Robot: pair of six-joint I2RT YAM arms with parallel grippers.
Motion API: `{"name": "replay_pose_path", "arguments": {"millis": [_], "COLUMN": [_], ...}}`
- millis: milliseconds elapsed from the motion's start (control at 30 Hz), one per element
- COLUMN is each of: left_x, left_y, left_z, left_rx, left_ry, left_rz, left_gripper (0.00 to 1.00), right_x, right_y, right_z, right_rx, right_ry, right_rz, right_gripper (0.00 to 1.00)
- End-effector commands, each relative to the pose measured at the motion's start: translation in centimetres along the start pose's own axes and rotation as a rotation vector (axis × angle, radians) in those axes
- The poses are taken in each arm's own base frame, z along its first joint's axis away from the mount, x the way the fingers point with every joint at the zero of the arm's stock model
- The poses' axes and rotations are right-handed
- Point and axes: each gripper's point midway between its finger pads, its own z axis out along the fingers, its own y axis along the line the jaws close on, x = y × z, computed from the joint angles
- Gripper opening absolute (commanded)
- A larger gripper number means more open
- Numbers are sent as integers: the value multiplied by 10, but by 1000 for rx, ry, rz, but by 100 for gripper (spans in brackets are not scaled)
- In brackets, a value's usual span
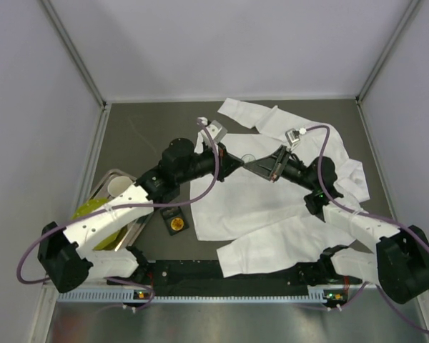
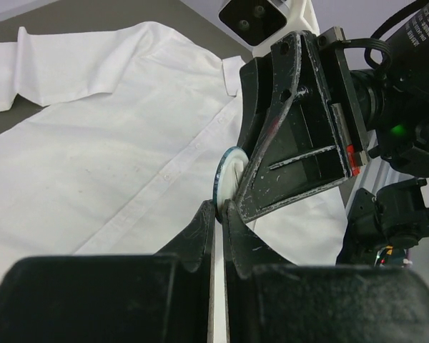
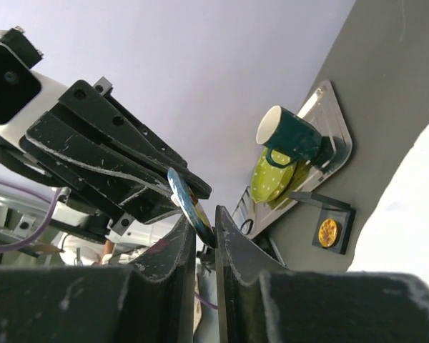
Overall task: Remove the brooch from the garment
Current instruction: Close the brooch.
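Observation:
The garment (image 1: 272, 214) is a white collared shirt spread flat over the dark table, its button placket in the left wrist view (image 2: 129, 143). The brooch (image 1: 248, 158) is a small round disc held up over the shirt's chest, between the two grippers. My left gripper (image 2: 220, 207) is shut on the disc's lower rim (image 2: 229, 175); its white back and blue edge face this camera. My right gripper (image 3: 204, 230) is shut on the same brooch (image 3: 189, 204) from the opposite side. No cloth shows on the brooch in the right wrist view.
A metal tray (image 1: 113, 173) at the left holds a dark mug (image 3: 293, 136) and a green dotted dish (image 3: 272, 179). A small black box with a yellow disc (image 1: 176, 224) sits beside the tray. Walls enclose the table.

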Motion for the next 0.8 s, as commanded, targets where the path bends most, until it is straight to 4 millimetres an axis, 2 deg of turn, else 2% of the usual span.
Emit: {"name": "replay_pose_path", "arguments": {"millis": [0,300,533,633,667,733,767], "left_x": [-31,-37,-34,-29,-27,-23,-22], "left_y": [-48,-51,-42,-34,-30,-17,-14], "left_z": [-15,-15,-9,-4,-3,-2,-2], "left_rx": [161,148,102,58,35,-21,-41], "left_ry": [-135,-206,-179,-148,-130,-110,-82], "left_rz": [56,-16,-65,-75,-81,-104,-119], "left_gripper": [0,0,0,0,0,0,0], "right_x": [-19,-25,-20,-16,-15,-10,-11], "right_y": [-8,-1,2,5,2,-8,1], "right_z": [2,-3,2,0,-1,-4,-7], "right_rx": [7,-47,-41,-19,2,77,74], "right_ry": [-142,-194,-139,-106,-98,-64,-59], "right_rz": [50,43,-34,-76,-108,-110,-185], "right_gripper": [0,0,1,13,24,34,42]}}
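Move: The brooch is already held between both hands: its disc stands about 1 cm ahead, 1 cm to the right and 1 cm above the left pads, and some 2 cm ahead, 1 cm to the right and 1 cm above the right ones. From the left hand, the black box lies about 20 cm left and 6 cm back, roughly 28 cm below; the garment's middle lies some 13 cm right and 4 cm ahead, about 29 cm below. The left fingers keep their pinch on the brooch's lower edge while both hands stay nearly in place, easing back by about half a centimetre, then lifting slightly and sinking again, as the wrists roll about 5 degrees in opposite senses. At the end the right wrist rolls most of the way back and its fingers open by about a fifth of their range, releasing the brooch and remaining around its edge without drawing away. ##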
